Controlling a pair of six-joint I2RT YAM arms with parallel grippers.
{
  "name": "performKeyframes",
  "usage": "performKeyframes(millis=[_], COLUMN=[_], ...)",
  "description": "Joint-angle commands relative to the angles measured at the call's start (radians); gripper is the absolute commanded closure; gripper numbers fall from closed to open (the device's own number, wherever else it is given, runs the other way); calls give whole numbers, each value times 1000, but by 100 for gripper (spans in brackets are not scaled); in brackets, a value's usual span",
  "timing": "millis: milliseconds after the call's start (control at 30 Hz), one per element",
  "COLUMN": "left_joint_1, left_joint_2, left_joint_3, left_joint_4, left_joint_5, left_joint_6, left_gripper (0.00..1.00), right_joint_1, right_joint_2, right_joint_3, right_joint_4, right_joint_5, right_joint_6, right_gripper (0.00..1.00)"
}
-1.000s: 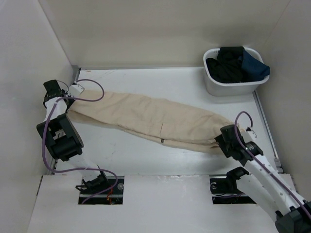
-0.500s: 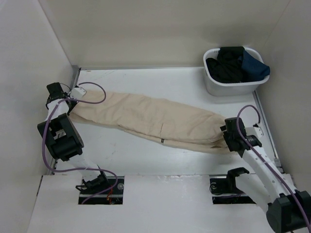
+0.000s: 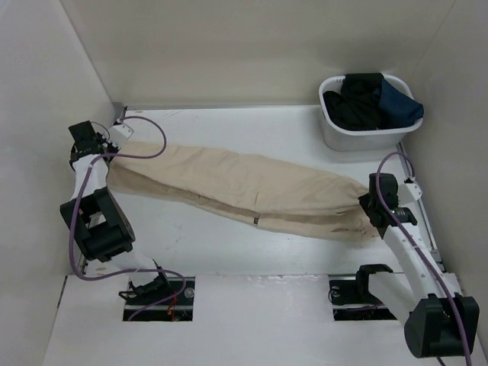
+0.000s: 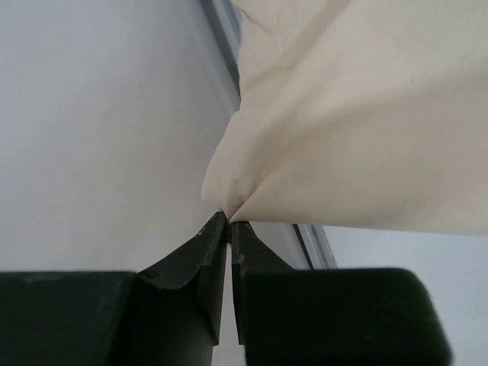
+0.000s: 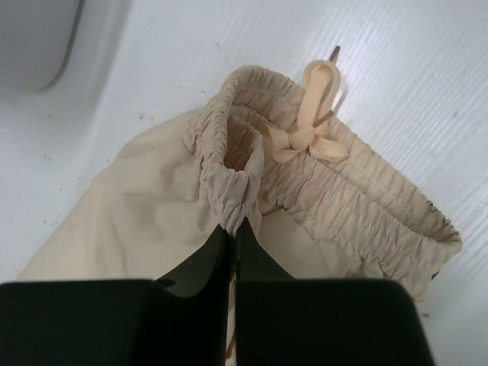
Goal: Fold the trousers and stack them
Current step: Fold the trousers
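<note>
The beige trousers (image 3: pixel 244 187) lie stretched across the white table from far left to near right, a small dark label at their near edge. My left gripper (image 3: pixel 107 152) is shut on the leg end at the far left; the left wrist view shows its jaws (image 4: pixel 229 225) pinching a fold of beige cloth (image 4: pixel 343 137) held above the table. My right gripper (image 3: pixel 370 207) is shut on the gathered waistband (image 5: pixel 236 164) at the right end; the drawstring bow (image 5: pixel 305 130) lies beside it.
A white basket (image 3: pixel 366 137) with black and navy garments (image 3: pixel 370 99) stands at the far right corner. Side walls close in on the left and right. The table's raised metal edge (image 4: pixel 229 46) runs just beside the left gripper.
My right gripper has moved right and away with the waistband, and my left gripper has pulled the leg end farther left and back. The trousers are stretched longer and straighter.
</note>
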Motion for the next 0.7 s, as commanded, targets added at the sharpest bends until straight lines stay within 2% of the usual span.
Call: performKeyframes(millis=[0,100,233,367,500,667], left_joint_1=[-46,-88,-144,-174,-172,-174], left_joint_2=[-48,63,251,364,382,315], left_joint_3=[98,254,467,569,610,594], left_joint_4=[129,143,129,141,134,129], left_joint_5=[45,33,-42,-119,-121,-106], left_joint_6=[-92,-185,-262,-311,-362,-331], left_gripper=[96,97,97,97,97,97], right_joint_1=[-34,-66,-109,-125,-148,-169], right_joint_2=[-23,58,222,291,283,305], right_joint_3=[82,163,269,300,336,462], right_joint_4=[121,201,222,240,255,248], right_joint_5=[-20,-48,-53,-45,-62,-158], right_joint_6=[-122,-176,-197,-196,-199,-277], right_gripper=[100,100,100,100,100,100])
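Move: From the left hand, which already pinches the leg end, the table's far left corner lies some 20 cm ahead, 5 cm right and 6 cm below; the brown label is about 22 cm back and 47 cm right. The right hand still holds the waistband, with the white basket's middle roughly 27 cm ahead, 2 cm right, slightly above it. From that hand the drawstring bow is about 2 cm ahead and 6 cm right, the brown label 6 cm back and 37 cm left. Both hands keep their pinch on the trousers and pull the upper layer forward together. The left arcs about 16 cm forward and a little right towards the far left corner, rising 9 cm midway, then sinking most of the way back and slowing. The right goes some 10 cm forward, slightly right, towards the basket, rises, pauses, then lifts again, ending 8 cm higher. ##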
